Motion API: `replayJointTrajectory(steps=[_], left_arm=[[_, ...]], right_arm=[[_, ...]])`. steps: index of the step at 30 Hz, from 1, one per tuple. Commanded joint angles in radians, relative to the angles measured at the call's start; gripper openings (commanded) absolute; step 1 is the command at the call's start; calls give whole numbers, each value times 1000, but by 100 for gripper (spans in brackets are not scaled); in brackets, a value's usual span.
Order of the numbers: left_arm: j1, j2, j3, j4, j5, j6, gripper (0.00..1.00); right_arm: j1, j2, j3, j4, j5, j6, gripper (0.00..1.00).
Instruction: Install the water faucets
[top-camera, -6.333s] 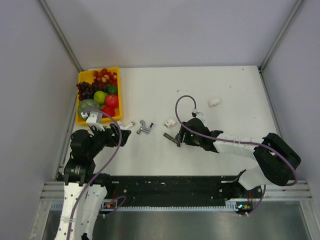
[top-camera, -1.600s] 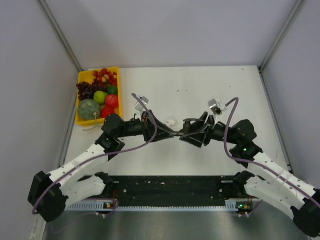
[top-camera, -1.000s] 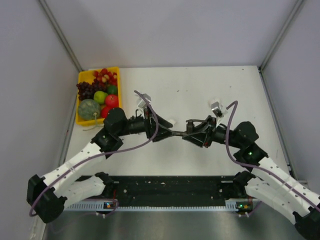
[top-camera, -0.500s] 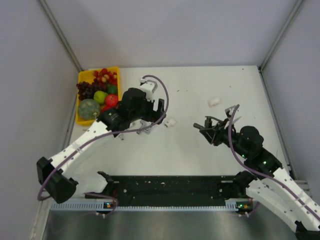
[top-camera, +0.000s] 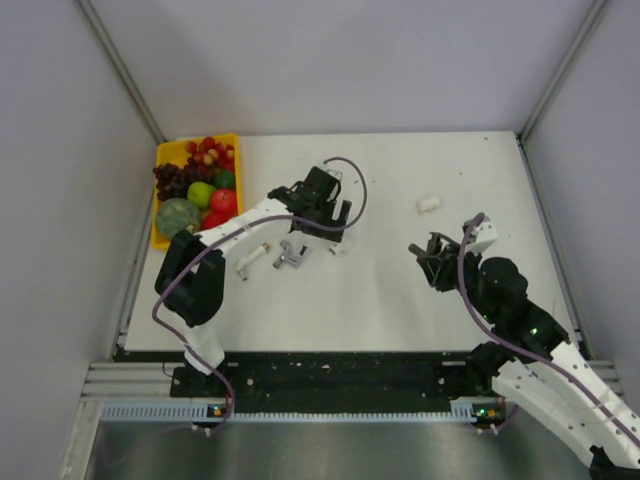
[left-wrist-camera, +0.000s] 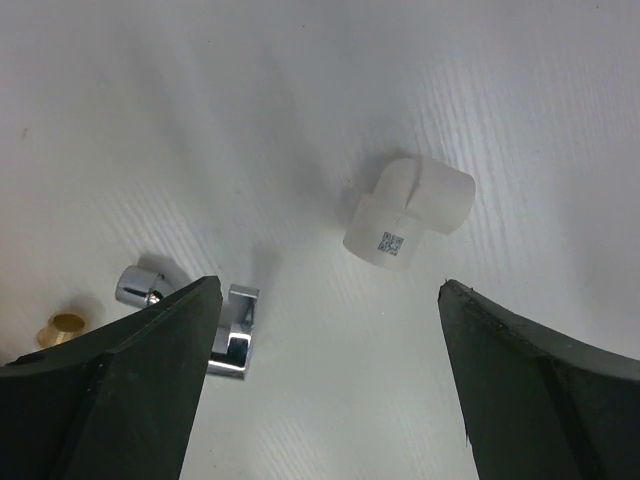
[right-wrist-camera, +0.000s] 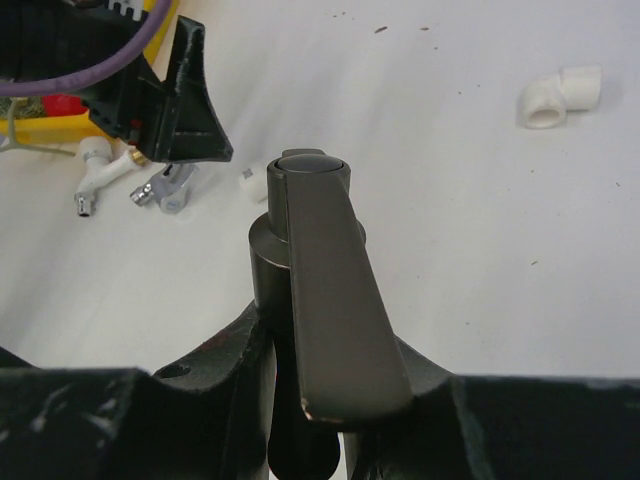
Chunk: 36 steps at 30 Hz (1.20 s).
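Note:
My right gripper (top-camera: 432, 258) is shut on the dark grey faucet (right-wrist-camera: 330, 300), whose lever handle points up toward the wrist camera, and holds it above the table at the right. Over a small white fitting (left-wrist-camera: 408, 212) near the table's middle hovers my left gripper (top-camera: 332, 228), open and empty, its fingers (left-wrist-camera: 130, 390) set wide. A silvery faucet (top-camera: 290, 255) and a white-bodied faucet (top-camera: 252, 260) lie on the table to the left of that fitting. In the left wrist view the silvery faucet (left-wrist-camera: 235, 330) is partly hidden behind the left finger.
A yellow tray (top-camera: 158, 237) of toy fruit stands at the back left. A white elbow fitting (top-camera: 429, 204) lies at the back right, also in the right wrist view as the elbow (right-wrist-camera: 562, 97). Grey walls close in both sides.
The two grippers met at the middle on the dark faucet. The left one has since opened, let go and swung back over the white fitting. The right arm drew back right with the faucet.

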Motion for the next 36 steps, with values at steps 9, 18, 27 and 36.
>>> replayJointTrajectory(steps=[9, 18, 27, 36], left_arm=[[12, 177, 122, 70, 268, -7, 96], [12, 147, 0, 154, 421, -90, 96], [-4, 4, -171, 417, 535, -239, 96], [-83, -28, -186, 439, 555, -250, 96]], right_arm=[[-5, -39, -11, 40, 19, -34, 0], [-5, -46, -25, 41, 11, -43, 0], [-5, -42, -21, 45, 28, -52, 0], [-5, -43, -10, 45, 42, -57, 0]])
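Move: About 5 cm to the left hand's right, 2 cm ahead and some 7 cm below it, the white elbow fitting lies on the table. The chrome faucet is about 5 cm to this hand's left and level with it, and the white faucet some 14 cm left and 2 cm back, both about 7 cm lower. From the right hand, the elbow fitting is roughly 13 cm ahead, 20 cm left and 17 cm below. Sweeping about 11 cm to the right, the open left hand passes from the left side of the elbow fitting to its right, drawing back some 6 cm in the second half. It sinks about 6 cm, then rises most of that again, while rolling some 30 degrees so its fingers aim rightward. The right hand nearly stays put, still gripping the dark faucet. ##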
